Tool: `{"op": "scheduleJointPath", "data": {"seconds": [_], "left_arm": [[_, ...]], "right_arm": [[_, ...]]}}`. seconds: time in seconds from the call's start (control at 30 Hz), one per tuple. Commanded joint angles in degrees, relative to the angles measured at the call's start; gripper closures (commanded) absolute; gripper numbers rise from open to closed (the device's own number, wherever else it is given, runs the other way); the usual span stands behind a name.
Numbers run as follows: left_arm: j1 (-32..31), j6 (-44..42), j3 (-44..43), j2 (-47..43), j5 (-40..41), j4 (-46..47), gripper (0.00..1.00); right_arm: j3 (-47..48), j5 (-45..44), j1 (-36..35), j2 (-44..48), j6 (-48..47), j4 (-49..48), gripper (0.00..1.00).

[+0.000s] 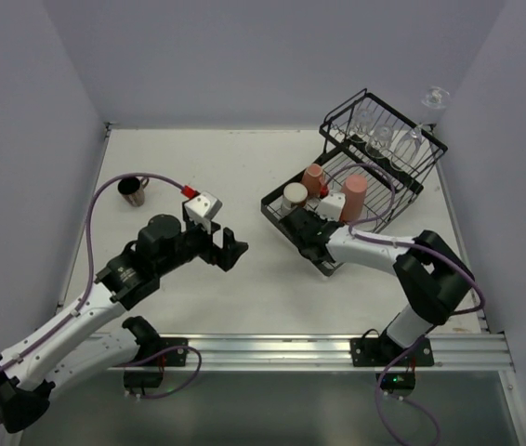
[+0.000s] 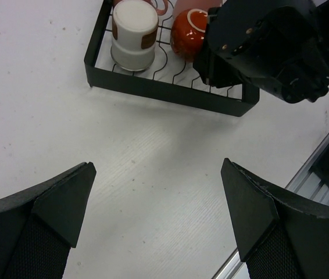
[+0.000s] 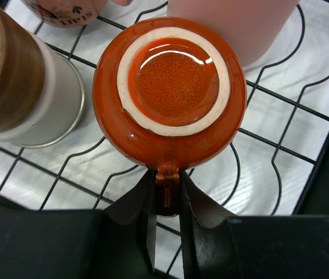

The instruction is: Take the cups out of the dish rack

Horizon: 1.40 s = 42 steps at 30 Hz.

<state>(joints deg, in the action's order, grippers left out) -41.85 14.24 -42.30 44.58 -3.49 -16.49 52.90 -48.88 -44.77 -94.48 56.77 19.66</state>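
The black wire dish rack [image 1: 272, 214] stands at the right. On its flat tray stand a cream cup [image 1: 295, 197], a small pink mug [image 1: 314, 177] and a tall pink tumbler [image 1: 354, 197]. Clear glasses [image 1: 384, 139] sit in its raised basket. My right gripper [image 3: 167, 180] is shut on the handle of the upside-down orange-red mug [image 3: 170, 87], which rests on the rack grid [image 3: 304, 116]. My left gripper [image 2: 158, 174] is open and empty above the bare table, left of the rack [image 2: 164, 90]. A dark brown mug [image 1: 133, 190] stands on the table at the far left.
A stemmed clear glass [image 1: 435, 98] shows at the raised basket's far right corner. The cream cup [image 3: 25, 75] and the pink tumbler [image 3: 234, 23] stand close on either side of the held mug. Walls enclose the table on three sides.
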Motion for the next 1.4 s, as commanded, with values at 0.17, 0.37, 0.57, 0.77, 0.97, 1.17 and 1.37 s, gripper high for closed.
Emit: {"op": "scheduleJointPath", "data": {"seconds": [0.17,0.37,0.57,0.77,0.97,1.17,1.37], "left_arm": [[0.4,4.1,-3.0,2.5,-4.6,5.0,0.01],[0.4,12.6,-2.0,3.9,-8.3,13.6,0.07],[0.3,25.4,2.0,7.6,-17.1,31.1,0.23],[0.2,38.6,5.6,14.7,-21.8,46.3,0.24],[-0.8,45.6,6.0,20.5,-25.0,55.7,0.25],[-1.7,47.2,6.1,23.7,-25.2,65.3,0.26],[-1.9,45.0,5.1,24.8,-24.1,62.0,0.34]], "right_arm": [[-3.6,-2.8,-2.6,16.0,0.6,-1.9,1.00],[-14.5,7.4,-3.1,32.6,-2.0,-10.7,1.00],[-23.7,23.3,-3.1,51.0,-4.8,-23.3,1.00],[-26.0,37.8,-3.1,58.7,-6.2,-29.0,1.00],[-30.3,43.2,-3.0,62.1,-4.0,-35.2,1.00],[-32.1,46.4,-3.0,60.7,-1.1,-39.4,1.00],[-33.7,46.4,-3.0,61.9,0.4,-42.4,1.00]]}}
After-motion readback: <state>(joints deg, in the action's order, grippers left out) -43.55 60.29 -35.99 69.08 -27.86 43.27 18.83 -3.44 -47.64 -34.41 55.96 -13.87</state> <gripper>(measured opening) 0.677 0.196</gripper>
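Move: The right hand already pinches the handle of the upside-down red cup in the rack, the cup's middle some 6 cm ahead and 2 cm to the right. The brown-and-white mug stands about 9 cm ahead and 6 cm left of this hand, the tall pink cup 10 cm ahead and 9 cm right. The open left gripper waits about 11 cm back, 22 cm left and 17 cm above. From the left hand the red cup lies roughly 17 cm ahead, 24 cm right and 17 cm below. Up and back, then also left, the right hand carries the red cup out of the rack towards the left gripper, about 16 cm higher and 14 cm back, keeping its pinch on the handle while rolling its left side up and turning counter-clockwise. The left hand comes to meet it, some 12 cm right and then up, left side rolling down, fingers narrowing part-way around the cup's near side; whether they touch can't be seen. ##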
